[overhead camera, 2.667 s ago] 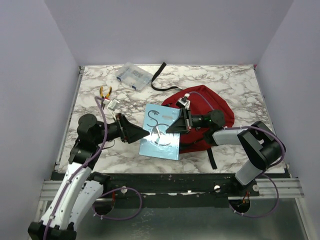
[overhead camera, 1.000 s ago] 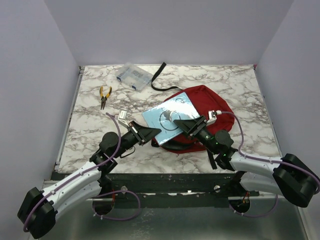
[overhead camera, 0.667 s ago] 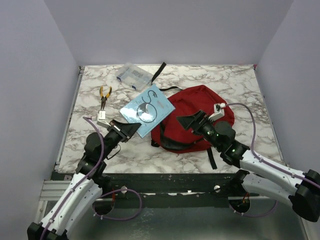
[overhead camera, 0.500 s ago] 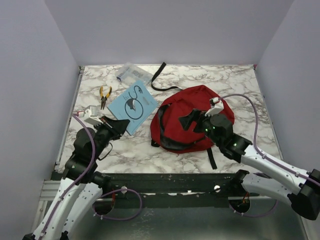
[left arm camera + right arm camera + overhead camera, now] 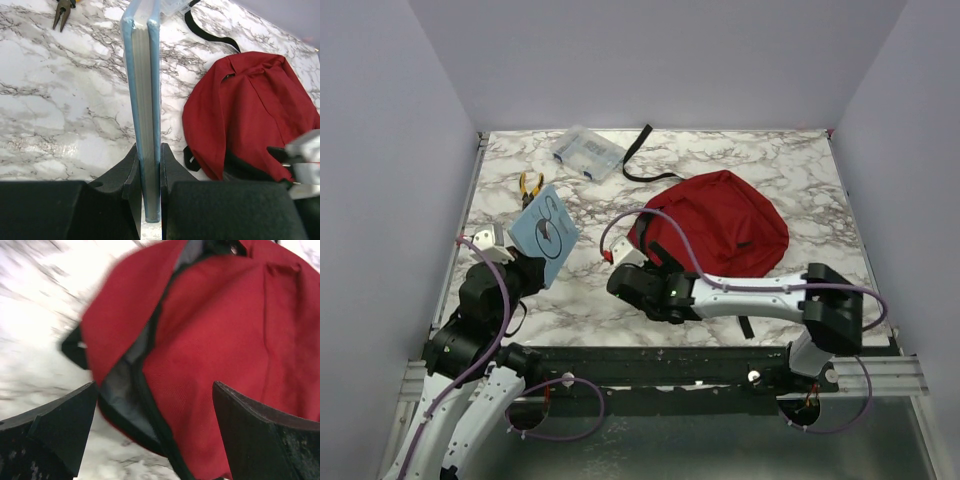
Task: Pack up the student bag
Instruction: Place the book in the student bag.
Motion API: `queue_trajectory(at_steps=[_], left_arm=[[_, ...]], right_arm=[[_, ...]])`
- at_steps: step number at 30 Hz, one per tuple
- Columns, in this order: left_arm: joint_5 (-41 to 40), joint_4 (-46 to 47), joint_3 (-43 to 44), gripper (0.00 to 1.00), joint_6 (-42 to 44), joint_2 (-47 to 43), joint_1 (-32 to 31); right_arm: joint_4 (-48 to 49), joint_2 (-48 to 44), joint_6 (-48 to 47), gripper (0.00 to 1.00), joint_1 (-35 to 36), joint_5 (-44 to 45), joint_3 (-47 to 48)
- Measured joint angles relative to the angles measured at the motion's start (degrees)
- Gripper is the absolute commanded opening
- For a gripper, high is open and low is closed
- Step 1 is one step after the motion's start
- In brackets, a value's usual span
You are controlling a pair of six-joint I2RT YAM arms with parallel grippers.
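Note:
The student bag (image 5: 725,222), a dark red backpack, lies right of the table's middle. Its zip gapes at the near left edge and grey lining (image 5: 122,385) shows inside. My right gripper (image 5: 655,262) hovers at that opening. In the right wrist view it (image 5: 155,432) is open and empty, with the fingers wide apart over the red fabric (image 5: 215,340). My left gripper (image 5: 527,268) is shut on a light blue book (image 5: 546,230) and holds it upright at the left of the table, clear of the bag. The left wrist view shows the book (image 5: 145,90) edge-on between the fingers (image 5: 125,175).
A clear plastic box (image 5: 586,152) sits at the back left. Orange-handled pliers (image 5: 529,184) lie behind the book. A loose black strap (image 5: 642,160) lies behind the bag. The bag's black strap (image 5: 745,325) reaches the table's near edge.
My left arm has carried the book left, away from the bag, and tipped it upright. My right gripper has opened wide and swung left to the bag's open edge.

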Motion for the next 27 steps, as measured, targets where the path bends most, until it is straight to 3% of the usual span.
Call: queue_trajectory(at_steps=[4,8,11,14,16,19,20,25,27], left_arm=[[-0.1,-1.3,-0.5,0.00,0.3,-1.0,0.0],[-0.2,-1.7,-1.3,0.00,0.3,-1.7,0.0],[-0.2,-1.7,-1.6,0.00,0.3,-1.8,0.0],[-0.2,-1.7,-2.2,0.00,0.1,-1.8,0.0],[0.0,-1.6,-3.0,0.00,-0.5,-1.8,0.0],[1.2,-1.5,-4.4,0.00,-1.7,-1.8,0.0],[1.8,-1.4,-5.1,0.00,-2.4,-1.8,0.0],[5.4,-1.1,-7.3,0.00,-5.7,-1.7,0.0],[7.5,-0.4,-8.0,0.00,-7.3,-1.7,0.0]], right_arm=[[-6.6,8.4,-2.7,1.00,0.6,9.8,1.8],[-9.9,10.0,-4.6,1.00,0.5,15.2,1.8],[-10.5,10.1,-5.4,0.91,0.5,18.1,2.6],[-10.5,10.4,-5.4,0.75,0.5,19.1,3.7],[-9.8,10.4,-5.3,0.58,0.5,19.2,4.2],[-8.5,10.4,-4.3,0.25,0.5,19.3,4.9],[-8.1,10.4,-3.9,0.19,0.4,19.3,5.1],[-6.6,6.1,1.1,0.02,-2.6,14.4,5.3],[-5.5,1.8,3.4,0.01,-5.9,9.4,4.6]])
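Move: My open right hand has the near-left rim of the student bag's mouth, with its zipper, about 4 cm to its right, 3 cm ahead and 3 cm below; the bag's bulk spreads some 13 cm right and 12 cm ahead, about 8 cm down. For my left hand, holding the book upright, the mouth lies roughly 28 cm to the right, 3 cm back and 18 cm below, with the pliers some 25 cm ahead and 10 cm left. I dip my right hand down and to the right onto the bag's mouth, about 5 cm right and nearly 4 cm down, then shut its fingers on the zippered rim while easing back up, and draw the rim up and forward. My left hand keeps its grip on the book, sinking about 5 cm and, late on, easing right towards the bag, tipping slightly further down. ##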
